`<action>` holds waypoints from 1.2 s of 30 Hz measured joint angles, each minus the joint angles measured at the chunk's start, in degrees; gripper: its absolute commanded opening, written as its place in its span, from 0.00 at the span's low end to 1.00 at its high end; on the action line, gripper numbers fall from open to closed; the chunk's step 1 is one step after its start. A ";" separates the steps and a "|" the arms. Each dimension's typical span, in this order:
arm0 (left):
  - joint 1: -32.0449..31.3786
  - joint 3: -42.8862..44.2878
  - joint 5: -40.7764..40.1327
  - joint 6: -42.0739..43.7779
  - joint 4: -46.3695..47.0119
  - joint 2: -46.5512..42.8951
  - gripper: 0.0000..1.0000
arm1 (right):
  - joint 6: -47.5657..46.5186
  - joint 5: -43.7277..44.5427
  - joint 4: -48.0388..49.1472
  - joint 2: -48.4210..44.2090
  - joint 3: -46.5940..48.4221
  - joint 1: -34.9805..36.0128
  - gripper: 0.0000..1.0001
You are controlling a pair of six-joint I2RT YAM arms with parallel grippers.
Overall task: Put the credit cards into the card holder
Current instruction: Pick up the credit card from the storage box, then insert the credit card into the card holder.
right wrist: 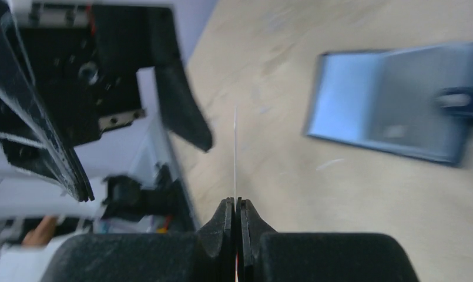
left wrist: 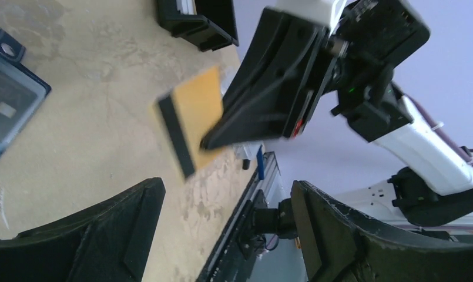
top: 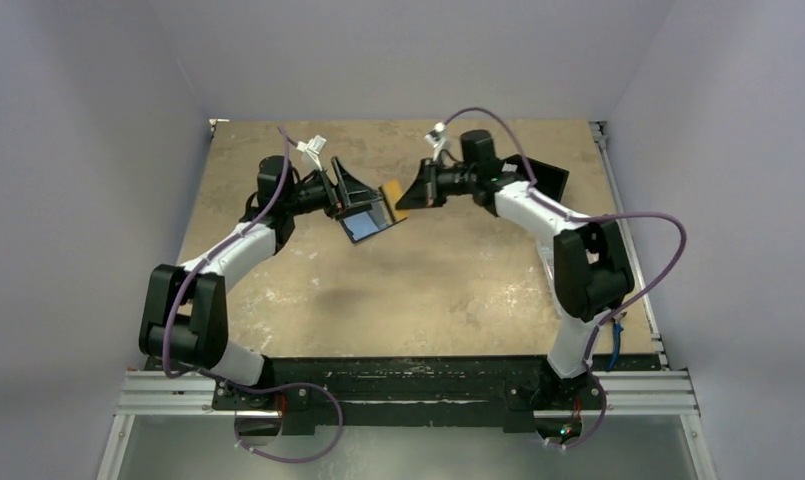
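An orange credit card [left wrist: 193, 111] with a black stripe hangs above the table, and my right gripper [left wrist: 213, 141] is shut on its edge. In the right wrist view the card [right wrist: 235, 153] shows edge-on as a thin line rising from the closed jaws of the right gripper [right wrist: 235, 202]. The navy card holder [top: 366, 222] lies open on the table just left of the card, with a grey card inside it [right wrist: 398, 111]. My left gripper [top: 350, 190] hovers open right behind the holder, nothing between its fingers [left wrist: 104, 229].
A black open-sided box [top: 548, 178] stands at the back right of the tan table [top: 428, 290], behind the right arm. The table's rail edge [left wrist: 263, 176] runs well away from both grippers.
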 measured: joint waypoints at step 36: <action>1.68 -10.58 -12.31 -4.13 -8.85 -12.50 0.00 | 43.76 -13.44 50.18 13.57 -8.07 9.97 0.49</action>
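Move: The left hand, open and empty, goes for the orange credit card held out by the right hand: it is about 7 cm to its right, 2 cm ahead and 4 cm lower. The left gripper lies roughly 10 cm to the right hand's left, 3 cm back and 3 cm higher. The open card holder lies on the table about 20 cm below the left hand, 2 cm to its right and 1 cm farther out. The right hand keeps its pinch and brings the credit card about 10 cm back, 8 cm left and 4 cm up, tilting its fingertips up some 30 degrees, while the open left hand first draws back, left and up, then comes down and in to its right and shuts on the card. With the card in both grips, the two hands swing forward and down about 3 cm as the right fingers begin to open. ##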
